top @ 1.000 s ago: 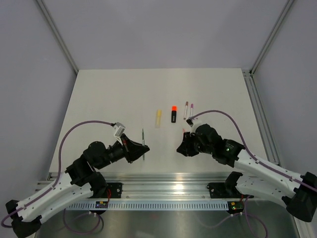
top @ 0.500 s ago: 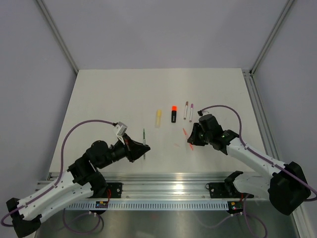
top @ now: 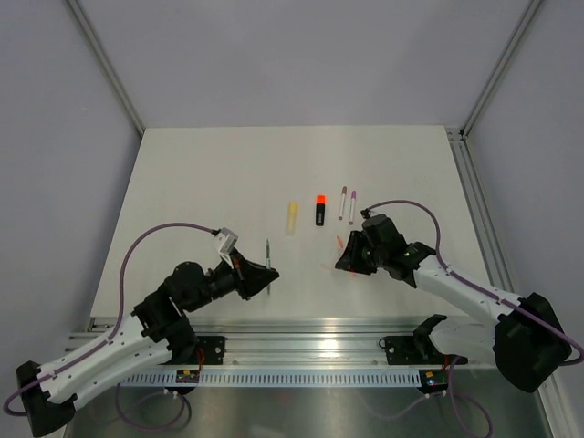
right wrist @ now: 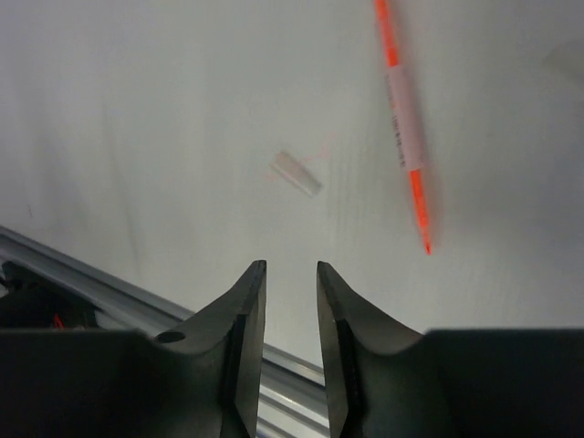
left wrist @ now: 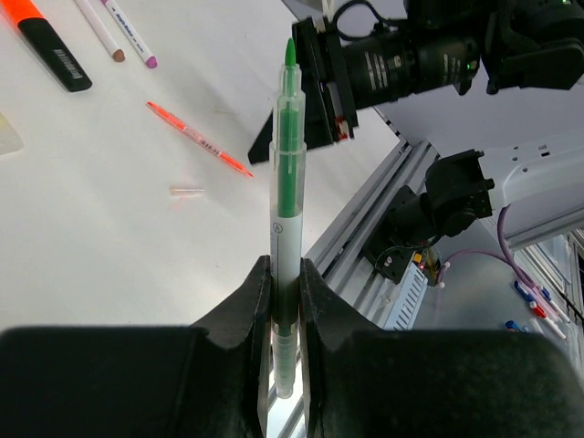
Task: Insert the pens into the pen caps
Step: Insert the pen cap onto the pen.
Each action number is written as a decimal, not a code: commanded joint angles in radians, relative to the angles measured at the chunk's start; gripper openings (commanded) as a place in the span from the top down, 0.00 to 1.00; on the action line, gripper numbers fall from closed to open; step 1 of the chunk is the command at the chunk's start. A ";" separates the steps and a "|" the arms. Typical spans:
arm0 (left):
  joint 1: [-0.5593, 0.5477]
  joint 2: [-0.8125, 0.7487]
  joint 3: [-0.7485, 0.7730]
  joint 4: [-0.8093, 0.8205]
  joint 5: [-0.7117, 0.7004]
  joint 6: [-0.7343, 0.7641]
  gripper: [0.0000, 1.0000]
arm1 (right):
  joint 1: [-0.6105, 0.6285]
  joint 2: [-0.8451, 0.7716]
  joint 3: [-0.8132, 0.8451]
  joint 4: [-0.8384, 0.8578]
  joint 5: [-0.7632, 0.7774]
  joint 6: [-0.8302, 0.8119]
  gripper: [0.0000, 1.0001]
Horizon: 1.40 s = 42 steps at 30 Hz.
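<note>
My left gripper [left wrist: 286,274] is shut on a thin grey pen with a green tip [left wrist: 287,173], which points up and away from the jaws; in the top view that pen [top: 267,252] sticks out past the left gripper [top: 263,274]. My right gripper [right wrist: 291,266] is open with nothing between its fingers and hovers over the table near the front rail. Ahead of it lie an orange-red pen [right wrist: 402,119] and a small whitish clear cap [right wrist: 295,172]. The left wrist view shows the same orange-red pen [left wrist: 199,139] and cap [left wrist: 186,191] apart from each other.
Further back lie a pale yellow highlighter [top: 291,217], a black highlighter with an orange end [top: 320,210] and two thin white pens [top: 342,203] [top: 352,205]. The metal rail [right wrist: 109,292] runs along the table's near edge, just under the right gripper.
The right gripper has swung to the right and back a little, and its jaws now stand wider; the orange-red pen lies on the table. The left gripper has shifted slightly right with its pen.
</note>
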 commanded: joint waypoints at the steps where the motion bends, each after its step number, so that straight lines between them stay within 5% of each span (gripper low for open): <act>1: -0.004 -0.020 -0.007 0.107 -0.049 0.027 1.00 | 0.095 0.027 -0.001 0.052 0.001 0.113 0.59; 8: -0.004 -0.024 -0.012 0.120 -0.017 0.046 1.00 | 0.170 0.199 0.033 0.187 0.017 0.201 0.45; 42: -0.004 -0.047 -0.055 0.161 0.033 0.053 1.00 | 0.169 0.369 0.123 0.127 0.230 0.192 0.44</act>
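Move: The clear pen cap lies flat on the table some 5 cm to the right hand's left, about 3 cm ahead and roughly 7 cm below it. The orange pen lies about 7 cm to the right of that cap and 3 cm farther out; the black highlighter is some 21 cm beyond the cap and 2 cm to its left. From the left hand, the clear cap is about 18 cm to the right, 10 cm ahead and 19 cm down. Towards the small clear cap on the table goes the right hand, swinging about 5 cm left and a little back, then sinking some 5 cm beside the orange pen. Down low, it creeps roughly 3.5 cm forward with the fingers slanting down; they have opened wider and stay apart. A touch on the cap can't be seen. The left hand keeps its pinch on the green pen. ##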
